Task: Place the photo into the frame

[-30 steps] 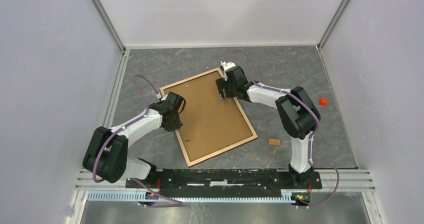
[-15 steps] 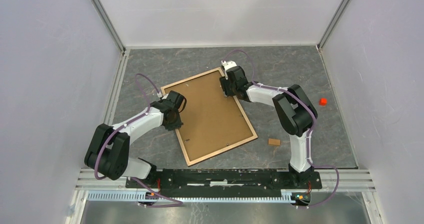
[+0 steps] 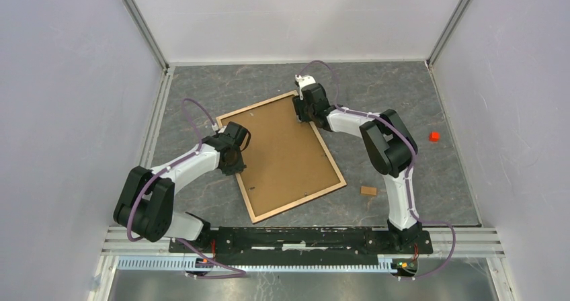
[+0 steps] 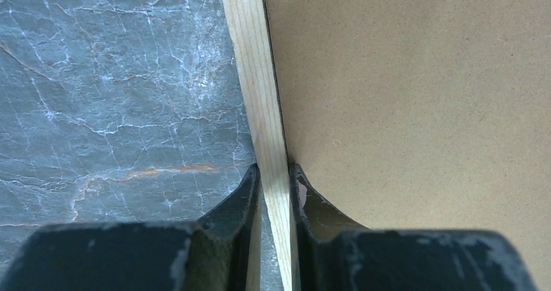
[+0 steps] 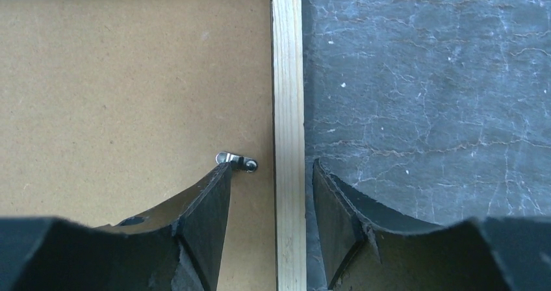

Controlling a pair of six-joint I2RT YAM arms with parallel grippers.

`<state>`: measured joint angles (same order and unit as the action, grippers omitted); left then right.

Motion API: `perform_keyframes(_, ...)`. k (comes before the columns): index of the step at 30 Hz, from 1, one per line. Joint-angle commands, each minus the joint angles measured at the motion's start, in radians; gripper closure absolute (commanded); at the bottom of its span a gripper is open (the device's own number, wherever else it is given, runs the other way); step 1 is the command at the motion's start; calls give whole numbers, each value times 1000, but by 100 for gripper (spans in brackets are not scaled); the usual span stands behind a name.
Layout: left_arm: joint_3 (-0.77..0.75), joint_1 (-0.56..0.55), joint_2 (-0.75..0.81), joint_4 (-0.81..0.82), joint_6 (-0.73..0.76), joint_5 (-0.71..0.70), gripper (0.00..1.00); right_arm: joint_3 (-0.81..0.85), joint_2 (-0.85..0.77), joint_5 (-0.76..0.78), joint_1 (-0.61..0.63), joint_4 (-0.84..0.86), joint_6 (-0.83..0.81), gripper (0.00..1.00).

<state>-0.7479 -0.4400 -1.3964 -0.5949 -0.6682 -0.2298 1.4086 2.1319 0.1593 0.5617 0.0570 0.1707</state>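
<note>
The frame (image 3: 300, 202) lies slantwise on the grey table with its light wood rim up and the brown backing board (image 3: 282, 153) set in it. The photo is hidden. My left gripper (image 3: 234, 166) is shut on the frame's left rim (image 4: 256, 76), one finger on the table side and one on the backing board (image 4: 416, 96). My right gripper (image 3: 302, 115) stands open astride the right rim (image 5: 288, 76) near the far corner, with a gap on both sides. Its inner fingertip (image 5: 221, 174) touches a small metal turn clip (image 5: 237, 160) on the board.
A small red cube (image 3: 434, 136) sits at the right of the table. A small brown block (image 3: 368, 191) lies near the frame's near right corner. Pale walls close the table in on three sides.
My right gripper has slid along the right rim towards the frame's far corner, and its jaws have narrowed. The left gripper and the frame have stayed put.
</note>
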Motion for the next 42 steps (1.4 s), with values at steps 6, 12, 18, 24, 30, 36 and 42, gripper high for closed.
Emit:
perform_keyframes(6,-37,-8,16,10,93,9,98,72,79,9,-6,-39,21,50)
perform_keyframes(12,-33,-8,21,11,92,7,98,112,106,44,-14,-113,51,57)
perform_keyframes(18,-37,-8,22,9,87,7,98,137,97,34,-11,-203,85,63)
perform_keyframes(24,-43,-8,21,8,76,3,98,113,66,-14,-11,-215,77,57)
perform_keyframes(30,-50,-8,3,14,65,7,98,87,59,-24,-9,-244,71,58)
perform_keyframes(36,-64,-8,-18,18,38,18,98,111,81,-23,-8,-272,70,87)
perform_keyframes(42,-82,-5,-44,35,22,16,98,95,62,-23,-8,-257,73,100)
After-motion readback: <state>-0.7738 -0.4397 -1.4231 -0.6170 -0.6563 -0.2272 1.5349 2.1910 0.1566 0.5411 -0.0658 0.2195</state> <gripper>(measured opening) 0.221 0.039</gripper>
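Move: The frame's right rail runs just under the right fingers, about 1 cm ahead, 1 cm to the right and 1 cm below. The metal clip on the backboard is 2 cm to that hand's left, level fore and aft and 1 cm down. The frame's far-right corner is roughly 10 cm ahead and 3 cm left. From the left hand, the grasp spot on the right rail is some 21 cm ahead and 25 cm right, at similar height. Forward and slightly left along the right rail by about 2 cm goes the right hand, its left finger pushing the metal clip; it then eases back about half a centimetre and tips down some 5 degrees. The half-open fingers finally close, pinching the rail from both sides. The left hand keeps its grip on the opposite rail. ##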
